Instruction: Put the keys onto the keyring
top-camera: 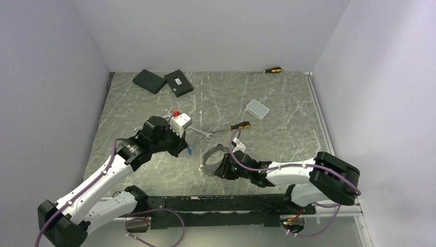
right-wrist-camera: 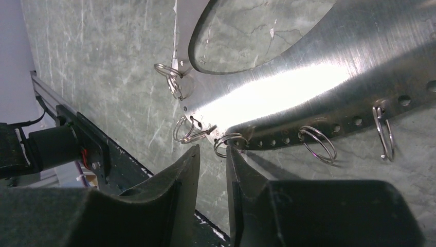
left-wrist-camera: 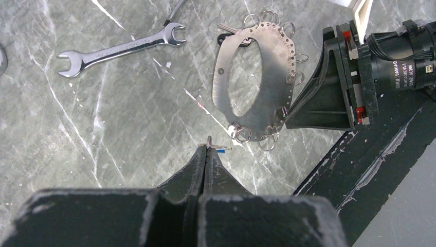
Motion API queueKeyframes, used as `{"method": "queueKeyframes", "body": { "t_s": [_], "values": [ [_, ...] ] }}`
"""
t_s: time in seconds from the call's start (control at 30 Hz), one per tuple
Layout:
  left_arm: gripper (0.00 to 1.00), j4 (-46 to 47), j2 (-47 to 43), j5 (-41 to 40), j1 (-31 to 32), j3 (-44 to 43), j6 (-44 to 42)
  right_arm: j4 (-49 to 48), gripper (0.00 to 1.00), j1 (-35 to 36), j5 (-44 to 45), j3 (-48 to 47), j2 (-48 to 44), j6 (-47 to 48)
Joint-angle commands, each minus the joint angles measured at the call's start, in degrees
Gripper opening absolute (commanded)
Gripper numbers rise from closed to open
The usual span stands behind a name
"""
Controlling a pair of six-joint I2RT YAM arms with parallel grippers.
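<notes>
The keyring point(left-wrist-camera: 280, 56) is a flat steel oval plate with an open middle, lying on the table, with several small split rings hung in holes round its rim. In the top view the keyring point(top-camera: 210, 157) lies between the two arms. My left gripper point(left-wrist-camera: 207, 148) is shut on a small thin key point(left-wrist-camera: 222, 150) with a blue mark, held high above the table; in the top view this gripper point(top-camera: 187, 149) sits left of the plate. My right gripper point(right-wrist-camera: 212, 149) is open with a narrow gap, and its right fingertip touches a split ring point(right-wrist-camera: 230, 140) on the plate's edge point(right-wrist-camera: 288, 92). A silver spanner point(left-wrist-camera: 121, 49) lies apart.
A yellow-and-black screwdriver point(top-camera: 239, 125) lies just past the spanner point(top-camera: 201, 133), and another point(top-camera: 272, 69) lies by the back wall. A white box point(top-camera: 257, 108) and two black pads point(top-camera: 149, 81) sit further back. A black rail point(top-camera: 221, 203) runs along the near edge.
</notes>
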State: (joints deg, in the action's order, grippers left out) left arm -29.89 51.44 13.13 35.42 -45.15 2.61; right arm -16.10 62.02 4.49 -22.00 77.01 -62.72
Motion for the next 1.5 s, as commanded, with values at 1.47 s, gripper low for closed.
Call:
{"method": "queueKeyframes", "body": {
  "t_s": [1.47],
  "values": [
    [0.0, -0.04, -2.56, -1.06, -0.13, -1.35, 0.29, 25.23, 0.01, 6.45, 14.49, -18.75, 12.55, -2.67]
  ]
}}
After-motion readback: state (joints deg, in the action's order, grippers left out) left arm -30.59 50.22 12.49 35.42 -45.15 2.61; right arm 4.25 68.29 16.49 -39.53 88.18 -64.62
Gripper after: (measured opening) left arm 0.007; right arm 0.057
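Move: Just off the right fingertips, about 1 cm ahead, 1 cm left and 1 cm below, is the wire ring on the metal keyring plate's near edge. The plate's middle lies some 5 cm straight ahead. A dark key fob peeks from its far end, roughly 9 cm ahead and 4 cm right; the wrench is about 16 cm ahead and 6 cm left. From the left hand, the ring sits around 6 cm back, 10 cm right and 15 cm down. Working in at the near edge of the plate, the right hand shifts about 2 cm left, easing up briefly midway before it sinks to end around 1 cm lower and slightly forward. It rolls some 15 degrees, left side down, while the part-open fingers narrow and finally close almost fully, pinching the wire ring. ##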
